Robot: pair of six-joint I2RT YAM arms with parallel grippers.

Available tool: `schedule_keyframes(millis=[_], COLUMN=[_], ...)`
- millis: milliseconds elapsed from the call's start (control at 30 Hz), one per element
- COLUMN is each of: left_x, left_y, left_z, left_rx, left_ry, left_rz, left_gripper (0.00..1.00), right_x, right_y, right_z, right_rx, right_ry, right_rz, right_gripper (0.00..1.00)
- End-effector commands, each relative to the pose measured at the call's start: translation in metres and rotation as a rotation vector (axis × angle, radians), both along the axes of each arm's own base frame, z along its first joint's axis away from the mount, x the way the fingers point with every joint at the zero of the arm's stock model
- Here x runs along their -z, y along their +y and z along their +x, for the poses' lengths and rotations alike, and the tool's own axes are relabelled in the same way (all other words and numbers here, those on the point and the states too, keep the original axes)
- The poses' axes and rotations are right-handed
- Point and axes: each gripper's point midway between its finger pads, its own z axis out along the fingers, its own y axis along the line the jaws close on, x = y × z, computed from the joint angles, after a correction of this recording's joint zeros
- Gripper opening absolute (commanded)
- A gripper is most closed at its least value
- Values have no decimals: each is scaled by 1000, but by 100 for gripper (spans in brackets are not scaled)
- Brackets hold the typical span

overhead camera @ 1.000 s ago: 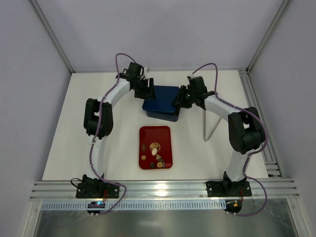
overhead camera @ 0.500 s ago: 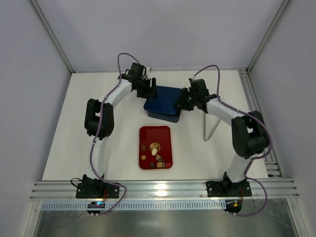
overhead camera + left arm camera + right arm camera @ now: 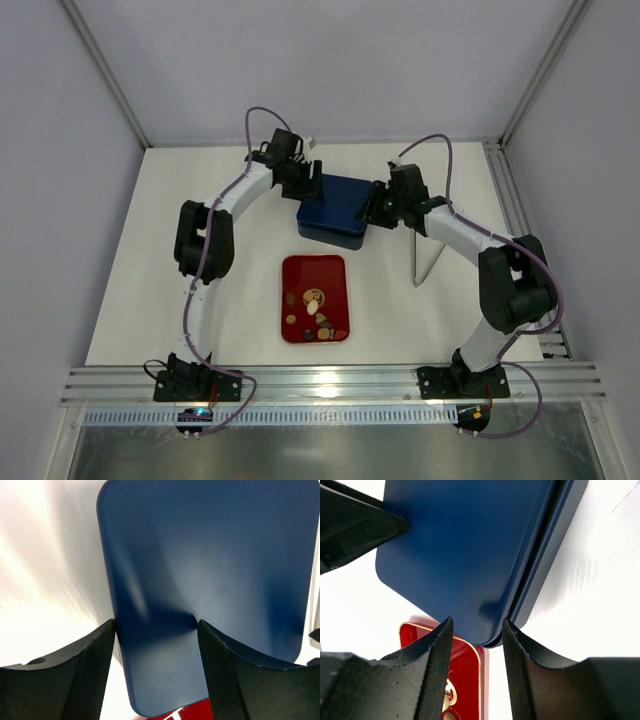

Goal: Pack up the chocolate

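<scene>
The chocolate (image 3: pixel 316 314) lies as several small brown, tan and cream pieces on a red tray (image 3: pixel 300 270); one piece (image 3: pixel 449 695) shows past my right fingers. Behind the tray sits a dark blue box (image 3: pixel 335 208) with its lid on. My left gripper (image 3: pixel 308 186) stands open over the box's far left corner (image 3: pixel 200 555), its left finger against the lid's side edge. My right gripper (image 3: pixel 379 210) is open at the box's right corner (image 3: pixel 470 545), its jaws apart on either side of the lid's rim. The tray's edge (image 3: pixel 195 712) shows below the lid.
A thin grey metal bar (image 3: pixel 428 250) lies on the white table right of the box, under my right forearm. White walls close in the left, back and right sides. An aluminium rail (image 3: pixel 330 382) runs along the near edge by the arm bases.
The blue box has shifted a little to the right, and both arms moved right with it. My right jaws have spread wider. The left jaws have kept their width.
</scene>
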Motion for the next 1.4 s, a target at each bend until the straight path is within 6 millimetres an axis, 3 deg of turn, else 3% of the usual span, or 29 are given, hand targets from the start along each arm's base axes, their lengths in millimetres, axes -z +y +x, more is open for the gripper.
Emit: schedule_keyframes(millis=[0,233,333,533,800,1367], left_x=[-33,-24,-20,-12,-8,-3], left_y=[-3,3,6,8,4,-6], left_z=[8,4,2,-4,-13,-27], left_rx=[21,49,56,84,155,245], left_ry=[-107,-96,-89,-68,-76,-90], left_rz=[-1,45,65,90,118,137], left_gripper=[66,66,66,66,66,62], right_x=[-20,-12,-11,-4,-13,15], right_y=[-8,-34,-35,-27,-25,-16], right_z=[1,1,4,19,61,89], right_rx=[25,110,115,102,126,146], right_ry=[-64,-26,-13,18,35,148], right_rz=[-20,12,22,51,109,182], right_gripper=[46,53,58,68,81,85])
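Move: My right hand is by the near right part of the chocolate box, with the lidded box's middle about 7 cm to its left, 2 cm ahead and 4 cm down. From it the red tray lies some 14 cm left and 21 cm back; the white tongs are about 12 cm right and 9 cm back. My left hand, already on the lid's left edge, has the box's middle some 5 cm right, 4 cm back and 3 cm below. I swing my right hand about 4 cm right, off the lid's near right part, spreading its fingers from half open to nearly wide. Then I reach some 8 cm forward along the box's right side, and sink 2 cm at the end so the fingers straddle the right edge near the far corner. My left fingers stay on the lid's left edge, turning about 10 degrees clockwise and easing a centimetre back and right. ##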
